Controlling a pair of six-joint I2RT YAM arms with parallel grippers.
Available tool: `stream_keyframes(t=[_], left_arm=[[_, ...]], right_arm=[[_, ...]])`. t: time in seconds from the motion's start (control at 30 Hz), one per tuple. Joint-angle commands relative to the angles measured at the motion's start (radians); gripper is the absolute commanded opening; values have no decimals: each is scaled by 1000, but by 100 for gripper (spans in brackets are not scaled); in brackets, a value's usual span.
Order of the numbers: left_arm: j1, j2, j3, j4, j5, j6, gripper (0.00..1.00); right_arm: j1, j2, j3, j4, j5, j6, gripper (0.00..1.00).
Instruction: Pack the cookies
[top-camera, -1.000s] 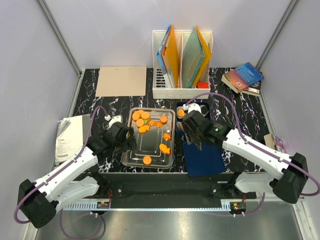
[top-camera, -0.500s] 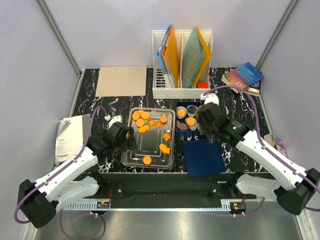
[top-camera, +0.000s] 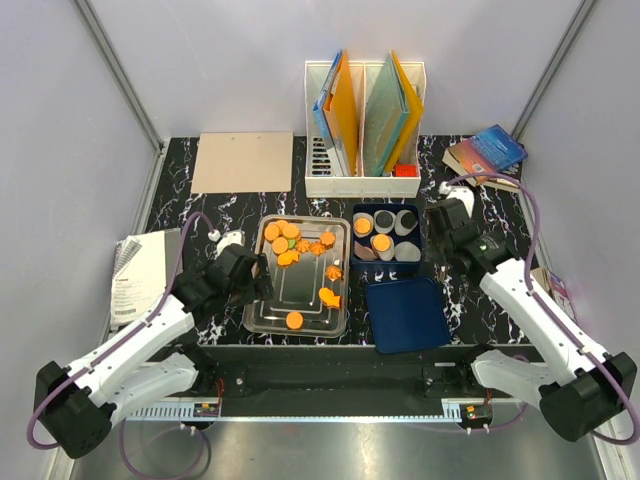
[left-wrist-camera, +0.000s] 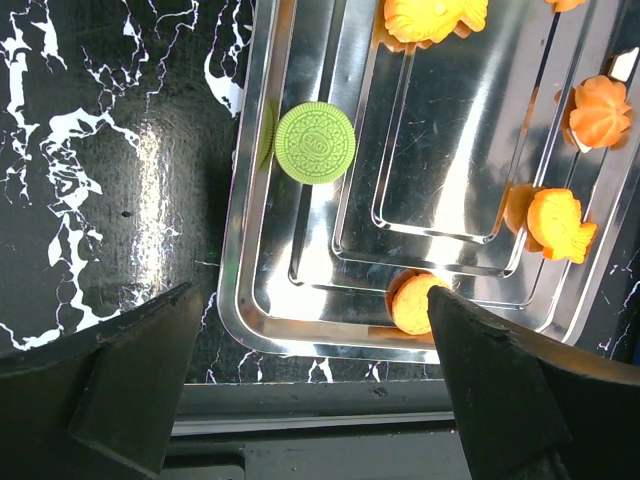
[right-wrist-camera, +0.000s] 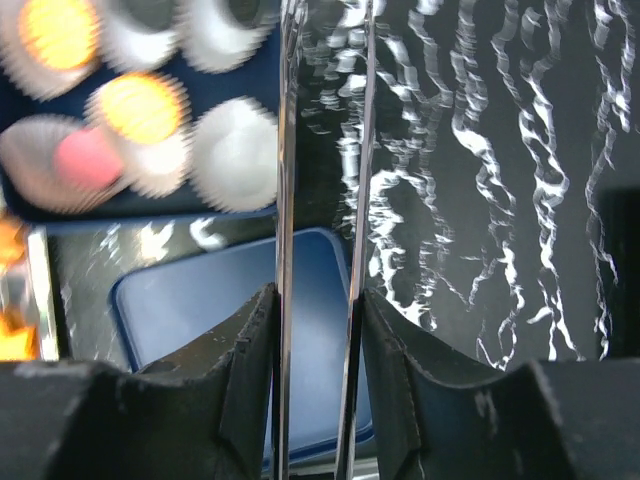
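Orange cookies (top-camera: 290, 240) lie in a steel tray (top-camera: 252, 310); the left wrist view shows a green cookie (left-wrist-camera: 315, 143) and an orange one (left-wrist-camera: 415, 300) there. My left gripper (top-camera: 258, 278) hangs open over the tray's near left edge (left-wrist-camera: 300, 330), holding nothing. A blue box (top-camera: 416, 212) of white paper cups holds orange cookies (right-wrist-camera: 135, 105) and a pink cookie (right-wrist-camera: 85, 160). My right gripper (top-camera: 447, 228), just right of the box, is shut on metal tongs (right-wrist-camera: 285, 200), whose two blades stand slightly apart with nothing between them.
A blue lid (top-camera: 405, 315) lies in front of the box. A white file holder (top-camera: 365, 175) stands behind it. Books (top-camera: 487, 155) lie at the back right, a brown board (top-camera: 243, 160) at the back left, papers (top-camera: 140, 275) at the left.
My right arm has swung from over the box to its right side, and the tongs have narrowed. The left arm has not moved.
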Motion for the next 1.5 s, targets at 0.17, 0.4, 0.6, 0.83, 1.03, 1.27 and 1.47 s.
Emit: stream_keyframes(t=[0.17,0.4,0.6,0.83,1.03,1.27,1.47], left_arm=[[-4,-25,18,21,18,4,99],[-4,-54,17,31,29,7,99],[-6,-97,8,34,37,4,99],[-7,-107,5,34,40,2,99],[-6,-90,5,41,38,2,99],[-8,-76,9,48,60,11,99],[-38,-94,-28,230,251,-11,99]], right_arm=[[-304,81,-96,183,-105,160,45],[-383,307,-93,303,-185,275,45],[-454,474,-9,332,-161,300,46],[-553,644,126,329,-162,254,51],[-553,640,157,291,-224,270,76],[-530,352,-58,347,-285,347,80],[-412,-50,-276,401,-311,424,77]])
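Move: The right hand still holds the metal tongs. The bare patch of counter they are going to lies about 12 cm ahead of that hand, 12 cm to its right and 15 cm below. The blue box of cookie cups is some 7 cm ahead and 12 cm left of the hand, and the blue lid 13 cm back and 7 cm left. The books lie roughly 16 cm beyond the patch. From the left hand, the patch is about 19 cm ahead and 60 cm right. Still gripping the tongs, the right hand carries them about 20 cm down, right and forward, away from the box, turning nearly 40 degrees clockwise. Low over the bare counter its fingers open and let go of the tongs, then it backs off some 6 cm, rising about 7 cm and drifting left. The open, empty left hand lifts about 2 cm, then slides 2 cm right. ##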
